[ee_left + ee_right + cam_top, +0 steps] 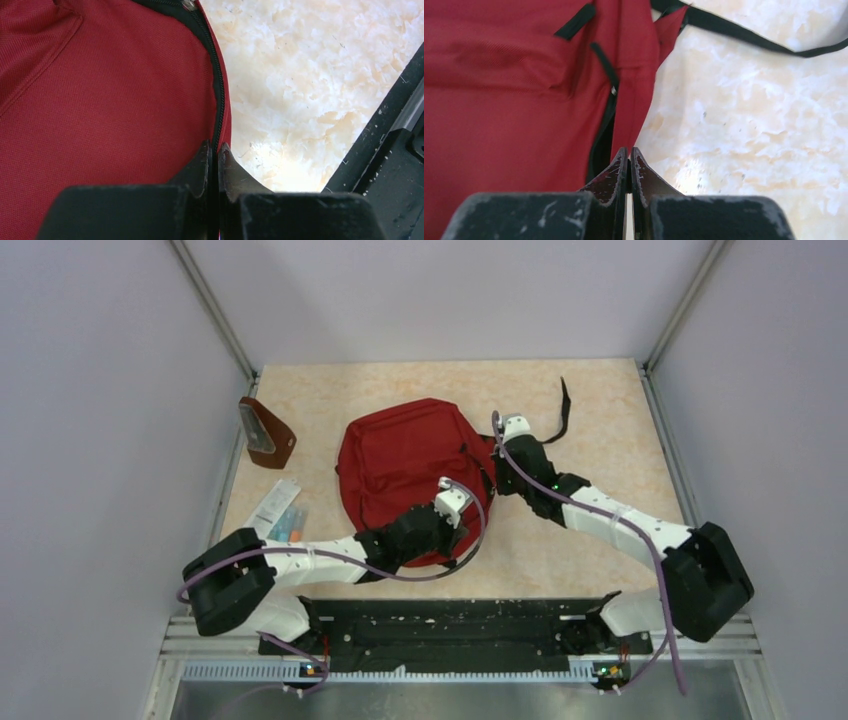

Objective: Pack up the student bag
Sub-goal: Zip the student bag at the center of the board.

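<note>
The student bag [400, 465], dark red with black zippers, lies flat in the middle of the table. My left gripper [456, 502] sits at its near right edge. In the left wrist view the gripper [215, 148] is shut, with the bag's black zipper line [216, 85] running down between the fingertips. My right gripper [506, 430] is at the bag's right side. In the right wrist view it [629, 152] is shut, pinching a thin dark bit of the bag's red edge [634, 110] beside the parted zipper [604, 132].
A small brown pouch [266, 432] stands at the far left of the table. A white packet and pens [280, 512] lie near the left arm. A black strap [565, 410] trails right of the bag. The black base rail [450, 625] runs along the near edge.
</note>
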Available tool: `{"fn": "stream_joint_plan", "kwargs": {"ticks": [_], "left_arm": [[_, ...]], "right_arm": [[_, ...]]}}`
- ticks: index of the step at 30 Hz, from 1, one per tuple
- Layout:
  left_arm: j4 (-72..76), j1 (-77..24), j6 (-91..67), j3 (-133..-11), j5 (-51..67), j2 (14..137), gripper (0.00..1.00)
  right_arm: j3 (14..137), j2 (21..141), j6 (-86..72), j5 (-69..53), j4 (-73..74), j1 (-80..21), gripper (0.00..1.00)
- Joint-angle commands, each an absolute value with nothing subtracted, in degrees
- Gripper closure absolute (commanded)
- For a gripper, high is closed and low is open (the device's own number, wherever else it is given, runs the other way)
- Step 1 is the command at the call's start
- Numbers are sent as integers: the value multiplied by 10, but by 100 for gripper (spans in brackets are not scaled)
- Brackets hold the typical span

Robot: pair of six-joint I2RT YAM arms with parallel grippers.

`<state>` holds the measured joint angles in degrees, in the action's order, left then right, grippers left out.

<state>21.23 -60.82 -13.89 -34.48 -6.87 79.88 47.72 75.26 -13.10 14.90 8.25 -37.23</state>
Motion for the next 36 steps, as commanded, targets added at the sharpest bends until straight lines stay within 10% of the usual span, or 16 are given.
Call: {"fn": "stream_joint_plan", "kwargs": {"ticks": [1,16,17,19,21,31,36], "left_arm": [[160,-628,-161,-329,-22,777,100],[139,-649,-190,-330,42,731,100],[144,-649,-196,-334,45,729,98],[147,-650,-208,-352,51,729,80],[145,-650,-215,-378,54,729,56],[44,-633,-256,-476,-185,699,14],[-36,-500,-307,-479,-135,692,12]], "right_arm": [[538,814,-77,167,-9,-328,100],[651,945,-87,127,-7,-306,99],[649,936,-88,129,-2,-306,87],[643,915,-90,133,25,-305,43],[632,887,-94,133,40,-305,25],[589,817,-178,21,59,-305,18],[617,870,-209,-23,56,-305,23]]}}
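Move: The right hand, fingers already shut on the near zip pull, has the far slider, where the remaining gap ends, about 7 cm ahead, 3 cm to its left and 3 cm below. The pocket tab is some 11 cm ahead and 7 cm left; the strap root about 13 cm ahead, 1 cm left and 8 cm down. From the left hand, pinching the zipped edge near the bag's near corner, the far slider is roughly 18 cm ahead and 6 cm right. Keeping its pinch on the bag's edge, the left hand draws it back about 3 cm while the right hand, holding the zip pull, runs forward some 8 cm along the zip, sinking 3 cm, to the far slider. Both then open wide and let go; the right rises about 9 cm, easing back slightly, while the left slips farther back, then rises and swings forward over the bag. ##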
